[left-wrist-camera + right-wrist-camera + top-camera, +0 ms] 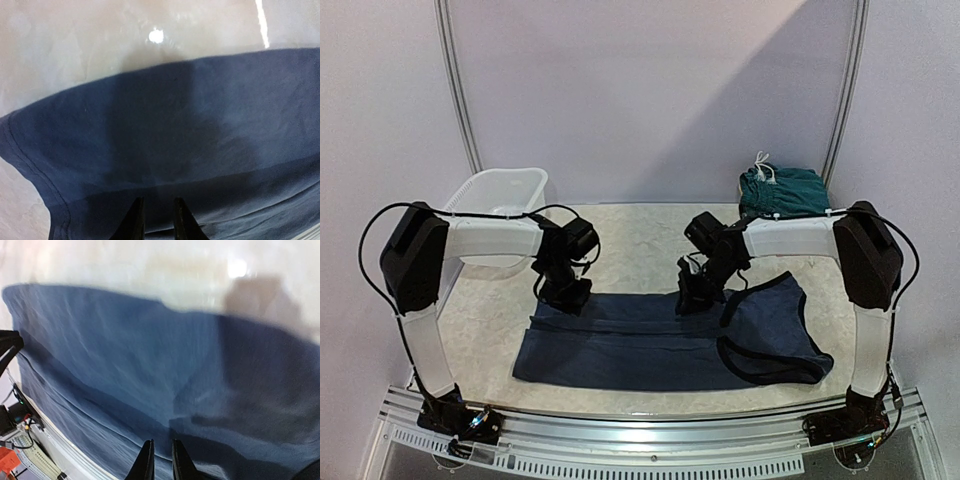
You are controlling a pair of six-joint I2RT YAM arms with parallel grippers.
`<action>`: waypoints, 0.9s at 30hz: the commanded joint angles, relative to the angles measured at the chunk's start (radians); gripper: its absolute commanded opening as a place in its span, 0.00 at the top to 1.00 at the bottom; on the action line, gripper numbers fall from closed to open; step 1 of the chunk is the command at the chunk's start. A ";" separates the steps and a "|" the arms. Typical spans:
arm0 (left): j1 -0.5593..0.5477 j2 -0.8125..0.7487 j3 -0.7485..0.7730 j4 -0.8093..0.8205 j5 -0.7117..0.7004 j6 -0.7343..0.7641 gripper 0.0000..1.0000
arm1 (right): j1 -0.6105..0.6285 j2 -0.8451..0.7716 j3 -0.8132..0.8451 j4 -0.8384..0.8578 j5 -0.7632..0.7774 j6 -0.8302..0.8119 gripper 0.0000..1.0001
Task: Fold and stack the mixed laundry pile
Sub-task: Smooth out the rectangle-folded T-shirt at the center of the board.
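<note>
The navy T-shirt (640,345) lies spread flat across the front of the table, its top strip folded over and its collar end to the right. Dark teal shorts (782,190) with a white drawstring sit folded at the back right. My left gripper (565,295) hovers over the shirt's upper left edge. My right gripper (692,298) hovers over the upper edge near the middle. In the left wrist view the gripper (159,220) points at the navy T-shirt (175,125), jaws a narrow gap apart with nothing between. The right gripper (162,462) stands likewise over the navy T-shirt (125,365).
A white plastic tub (500,192) stands at the back left, behind the left arm. The marbled tabletop (640,240) shows bare between the arms and the back wall. A metal rail (650,435) runs along the near edge.
</note>
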 commanded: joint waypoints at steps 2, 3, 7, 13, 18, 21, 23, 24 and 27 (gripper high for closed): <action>0.002 -0.065 -0.140 0.042 0.020 -0.005 0.81 | 0.043 -0.010 -0.081 0.014 0.008 0.027 0.87; 0.001 -0.081 -0.170 0.051 0.020 -0.010 0.81 | 0.045 -0.022 -0.097 0.015 0.013 0.033 0.87; -0.006 -0.140 -0.257 0.093 0.023 -0.043 0.81 | 0.047 -0.061 -0.128 0.005 0.032 0.049 0.87; -0.017 -0.178 -0.261 0.092 -0.011 -0.060 0.81 | 0.044 -0.103 -0.026 -0.120 0.128 0.022 0.86; -0.017 -0.194 -0.191 0.048 -0.042 -0.045 0.80 | -0.020 -0.139 0.062 -0.261 0.259 0.025 0.61; -0.017 -0.203 -0.167 0.038 -0.054 -0.038 0.80 | -0.107 -0.168 0.066 -0.325 0.348 0.062 0.46; -0.017 -0.210 -0.166 0.040 -0.061 -0.037 0.80 | -0.166 -0.185 0.064 -0.362 0.393 0.097 0.38; -0.017 -0.215 -0.167 0.042 -0.063 -0.037 0.80 | -0.195 -0.187 0.063 -0.380 0.414 0.106 0.35; -0.017 -0.225 -0.172 0.044 -0.073 -0.034 0.80 | -0.280 -0.177 0.062 -0.409 0.446 0.147 0.32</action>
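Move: The near edge of my T-shirt's folded-over layer, still rumpled, lies about 4 cm back and 3 cm below my left hand, and the shirt's left end some 9 cm to that hand's left, 3 cm back. From my right hand the layer edge is about 5 cm back and 4 cm down. The shirt's far right corner is roughly 21 cm right and 8 cm ahead; the black shoulder band is 9 cm right, level. I sweep both nearly closed hands down and back low over the folded layer, my left about 5 cm and also leftward, my right about 4 cm. Then my left eases forward and up off the cloth, while my right rises, reaches forward and swings some 12 cm rightwards towards the far right corner, opening wide, straightening its fingers downward and turning about 20 degrees clockwise. ##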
